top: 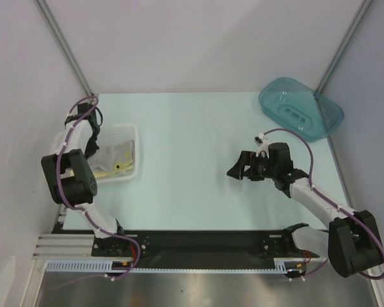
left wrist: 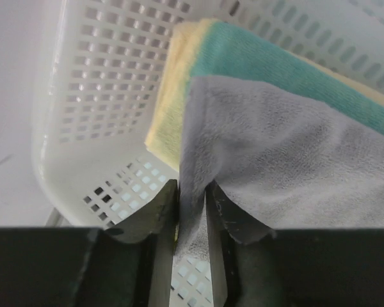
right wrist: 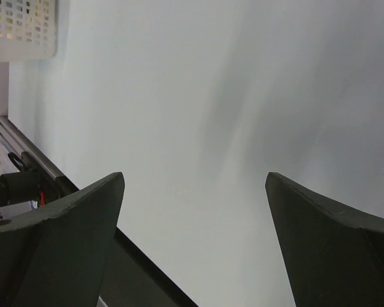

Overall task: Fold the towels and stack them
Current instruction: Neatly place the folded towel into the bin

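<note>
In the left wrist view a beige-grey towel (left wrist: 294, 160) lies over a folded pale yellow and teal towel (left wrist: 256, 61) inside the white mesh basket (left wrist: 96, 96). My left gripper (left wrist: 192, 187) is nearly closed, and a fold of the grey towel is pinched between its fingers. From above, that gripper (top: 93, 152) reaches down into the basket (top: 136, 144), where the grey towel (top: 120, 152) and a bit of yellow cloth (top: 117, 168) show. My right gripper (top: 237, 171) hovers open over the bare table with nothing between its fingers (right wrist: 83, 217).
A teal translucent tub (top: 301, 109) stands at the back right corner. The basket (right wrist: 22, 29) sits at the table's left side. The black rail (top: 198, 243) runs along the near edge. Walls enclose the table on three sides.
</note>
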You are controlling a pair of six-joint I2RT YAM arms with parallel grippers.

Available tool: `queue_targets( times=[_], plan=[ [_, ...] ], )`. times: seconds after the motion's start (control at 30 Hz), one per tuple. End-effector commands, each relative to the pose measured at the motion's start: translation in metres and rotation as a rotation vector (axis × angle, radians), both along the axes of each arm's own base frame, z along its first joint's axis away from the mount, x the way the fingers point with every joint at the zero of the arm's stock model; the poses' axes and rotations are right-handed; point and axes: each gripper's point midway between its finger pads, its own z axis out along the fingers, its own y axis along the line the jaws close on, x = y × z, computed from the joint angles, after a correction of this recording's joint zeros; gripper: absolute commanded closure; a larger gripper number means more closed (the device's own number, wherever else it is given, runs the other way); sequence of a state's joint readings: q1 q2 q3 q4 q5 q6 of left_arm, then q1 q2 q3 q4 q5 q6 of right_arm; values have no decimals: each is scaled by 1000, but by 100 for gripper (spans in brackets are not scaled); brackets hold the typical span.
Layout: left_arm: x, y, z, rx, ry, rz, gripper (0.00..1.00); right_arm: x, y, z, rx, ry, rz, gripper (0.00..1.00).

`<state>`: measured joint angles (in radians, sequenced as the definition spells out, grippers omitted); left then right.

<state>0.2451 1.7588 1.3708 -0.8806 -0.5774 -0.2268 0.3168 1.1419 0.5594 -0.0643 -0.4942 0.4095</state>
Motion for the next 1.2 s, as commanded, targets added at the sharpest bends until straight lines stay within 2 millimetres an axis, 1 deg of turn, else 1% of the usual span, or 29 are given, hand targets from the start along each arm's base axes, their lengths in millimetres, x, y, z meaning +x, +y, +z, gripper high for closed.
queue_targets(
  times=[0.0, 0.03, 0.1, 0.13, 0.2, 0.23, 0.33, 0.37, 0.4, 0.43, 0.47, 0.5, 0.53, 0.57, 0.6, 0.63, 0.67, 0.7, 0.73, 0.8, 0.87, 0.93, 0.97, 1.03, 1.07, 1.1, 1.13, 1.17],
  plan=[
    [3, 24, 26, 126, -15, 89, 69, 9, 1, 12, 10, -36, 12, 0],
    [2, 25, 26, 127, -6, 96, 67, 10, 1, 10, 9, -32, 10, 0],
    [7, 25, 30, 121, -30, 96, 59, 10, 1, 9, 6, -26, 7, 0],
    [9, 24, 32, 112, -46, 95, 54, 10, 1, 7, 2, -22, 7, 0],
    [14, 22, 37, 98, -68, 83, 55, 10, -1, 7, -5, -19, -2, 0],
    [14, 22, 39, 102, -68, 82, 55, 10, -2, 7, -10, -14, -3, 0],
    [16, 22, 51, 101, -95, 95, 48, 12, -4, 12, -15, -21, -19, 0],
    [21, 14, 55, 52, -141, 76, 48, 13, -4, 15, -13, -27, -23, 0],
    [31, 5, 56, 3, -198, 47, 48, 14, -3, 16, -10, -27, -27, 0],
    [34, -7, 50, -61, -220, 8, 47, 14, -3, 17, -9, -25, -28, 0],
    [49, -41, 42, -249, -284, -97, 45, 15, -3, 19, -8, -28, -30, 0],
    [63, -55, 54, -300, -387, -160, 38, 16, -2, 23, -3, -34, -29, 0],
    [61, -74, 40, -377, -391, -205, 30, 16, -2, 23, -5, -26, -34, 0],
    [65, -89, 39, -435, -419, -247, 30, 16, -2, 24, -7, -26, -34, 1],
    [72, -110, 42, -533, -469, -311, 30, 18, -2, 29, -8, -35, -36, 0],
    [71, -116, 36, -569, -468, -313, 30, 17, -2, 31, -15, -33, -33, 0],
    [65, -120, 23, -593, -443, -300, 30, 18, -3, 33, -24, -41, -40, 0],
    [65, -123, 17, -607, -441, -304, 30, 18, -4, 34, -28, -45, -45, 0],
    [60, -123, 2, -620, -401, -286, 30, 18, -4, 35, -32, -43, -47, 0],
    [57, -124, -10, -629, -371, -284, 31, 19, -5, 36, -34, -42, -56, 0],
    [50, -119, -27, -609, -329, -260, 31, 19, -4, 36, -29, -37, -62, 0],
    [43, -113, -35, -580, -287, -233, 30, 19, -3, 35, -29, -31, -66, 0],
    [44, -111, -36, -575, -278, -228, 30, 20, -3, 37, -29, -34, -69, 0],
    [44, -111, -31, -575, -279, -230, 30, 20, -2, 40, -30, -35, -71, 0],
    [49, -111, -17, -565, -316, -243, 30, 22, -2, 44, -35, -47, -75, 0],
    [50, -110, -9, -552, -333, -247, 30, 22, -1, 46, -41, -52, -71, 0],
    [56, -107, 6, -531, -366, -257, 29, 21, -2, 46, -52, -44, -72, 0],
    [56, -106, 18, -514, -383, -260, 29, 24, -2, 51, -57, -58, -79, 0]
  ],
)
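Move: The grey folded towel already lies in the bin, its left end still between my barely open left fingers. Its middle is about 9 cm to my left hand's right, 2 cm ahead and 4 cm below. The teal-and-cream stack under it is centred some 8 cm right, 3 cm ahead and 6 cm down; the bin's middle is about 4 cm right, level fore and aft, 5 cm below. From my right hand the towel is roughly 50 cm left, 6 cm ahead and 5 cm below. I spread my left fingers to let the towel's end go, easing up about 2.5 cm and slightly forward and left. Then I sweep right some 12 cm along the towel, first forward, and sink about 6 cm, swinging the leftward-slanting fingers over by some 30 degrees until they point nearly straight down, wide apart, over the towel. My empty right hand, still wide open, drifts up about 2 cm. ##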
